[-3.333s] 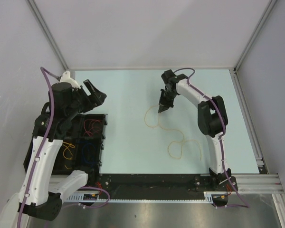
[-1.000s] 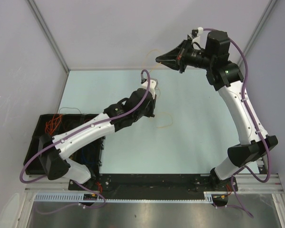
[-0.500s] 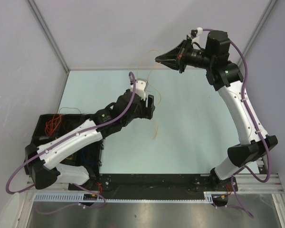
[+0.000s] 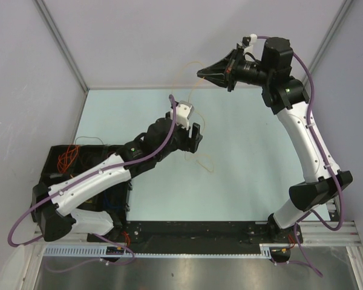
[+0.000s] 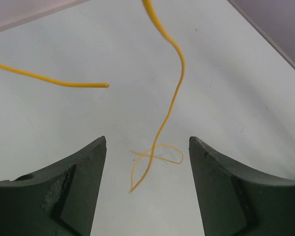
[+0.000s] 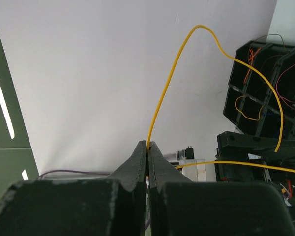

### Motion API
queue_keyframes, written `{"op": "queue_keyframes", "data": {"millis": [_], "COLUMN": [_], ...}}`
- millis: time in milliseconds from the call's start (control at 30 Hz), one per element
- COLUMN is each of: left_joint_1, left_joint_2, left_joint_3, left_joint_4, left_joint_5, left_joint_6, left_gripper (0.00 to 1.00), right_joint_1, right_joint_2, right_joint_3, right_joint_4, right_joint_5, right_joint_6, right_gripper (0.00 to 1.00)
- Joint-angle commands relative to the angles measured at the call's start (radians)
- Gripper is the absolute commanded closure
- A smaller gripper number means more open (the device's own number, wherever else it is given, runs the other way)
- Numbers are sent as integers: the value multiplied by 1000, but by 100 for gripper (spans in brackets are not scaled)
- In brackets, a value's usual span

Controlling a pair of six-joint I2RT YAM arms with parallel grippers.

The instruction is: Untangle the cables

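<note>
My right gripper (image 4: 201,74) is raised high near the back wall, shut on a thin yellow cable (image 4: 193,90). In the right wrist view the yellow cable (image 6: 172,73) rises out of the closed gripper (image 6: 148,145) and arcs away. The cable hangs down to the table, where its end lies in a small loop (image 4: 204,161). My left gripper (image 4: 196,138) hovers over the table beside the hanging strand. In its wrist view that gripper (image 5: 147,142) is open and empty, with the strand (image 5: 176,91) and the small loop (image 5: 157,155) beyond its fingers. A free yellow end (image 5: 64,82) crosses on the left.
A black compartment bin (image 4: 53,158) stands at the table's left edge, partly under my left arm. It holds red cables (image 4: 66,159), and blue ones (image 4: 112,196) show further forward. The right wrist view shows the same bin (image 6: 246,64) with red and orange wires.
My left gripper has moved across over the table and is still open. The cable's lower end now lies in a small loop on the table. The right arm has risen high, lifting the yellow cable.
</note>
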Motion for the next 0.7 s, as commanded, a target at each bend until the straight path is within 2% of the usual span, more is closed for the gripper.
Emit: {"op": "queue_keyframes", "data": {"millis": [0,267,367,400,433,467,500,567,667], "left_joint_1": [-7,-7,-7,-9,-6,-7,-7,-7,-7], "left_joint_2": [3,65,101,119,128,133,135,125,89], "left_joint_3": [-18,-16,1,7,17,21,25,22,22], "left_joint_4": [101,147,151,142,122,115,101,102,89], "left_joint_5": [78,134,162,168,168,162,156,128,99], "left_joint_6": [47,69,47,40,38,29,27,17,7], "left_gripper": [26,27,33,38,56,67,85,99,99], "right_joint_1": [-6,-6,-6,-4,-6,-6,-6,-9,-23], "right_joint_2": [11,19,17,17,14,13,11,3,-10], "right_joint_3": [51,69,69,68,68,66,63,50,17], "right_joint_4": [56,61,61,61,59,58,55,53,56], "right_joint_5": [-45,-59,-59,-59,-59,-57,-57,-62,-63], "right_joint_6": [42,79,86,86,86,83,81,78,76], "right_gripper": [100,100,100,100,100,100,100,100,100]}}
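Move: The strand of yellow cable hanging from the right gripper is what the open left hand goes for; its spot lies about 4 cm to the right and 5 cm below, neither ahead nor back. From the left hand, the right gripper is some 5 cm ahead, 2 cm right and 22 cm above; the yellow loop on the table is about 8 cm ahead, 3 cm right and 28 cm down. From the right hand that spot is roughly 27 cm below, 5 cm back and level sideways. Pinching the hanging yellow strand between its fingertips is where the left hand ends up: with fingers open it goes to its right, then increasingly down, about 4 cm across and 5 cm lower, turning some 10 degrees clockwise, and shuts during the last stretch. The right hand, nearly still above, keeps its grip on the cable. ##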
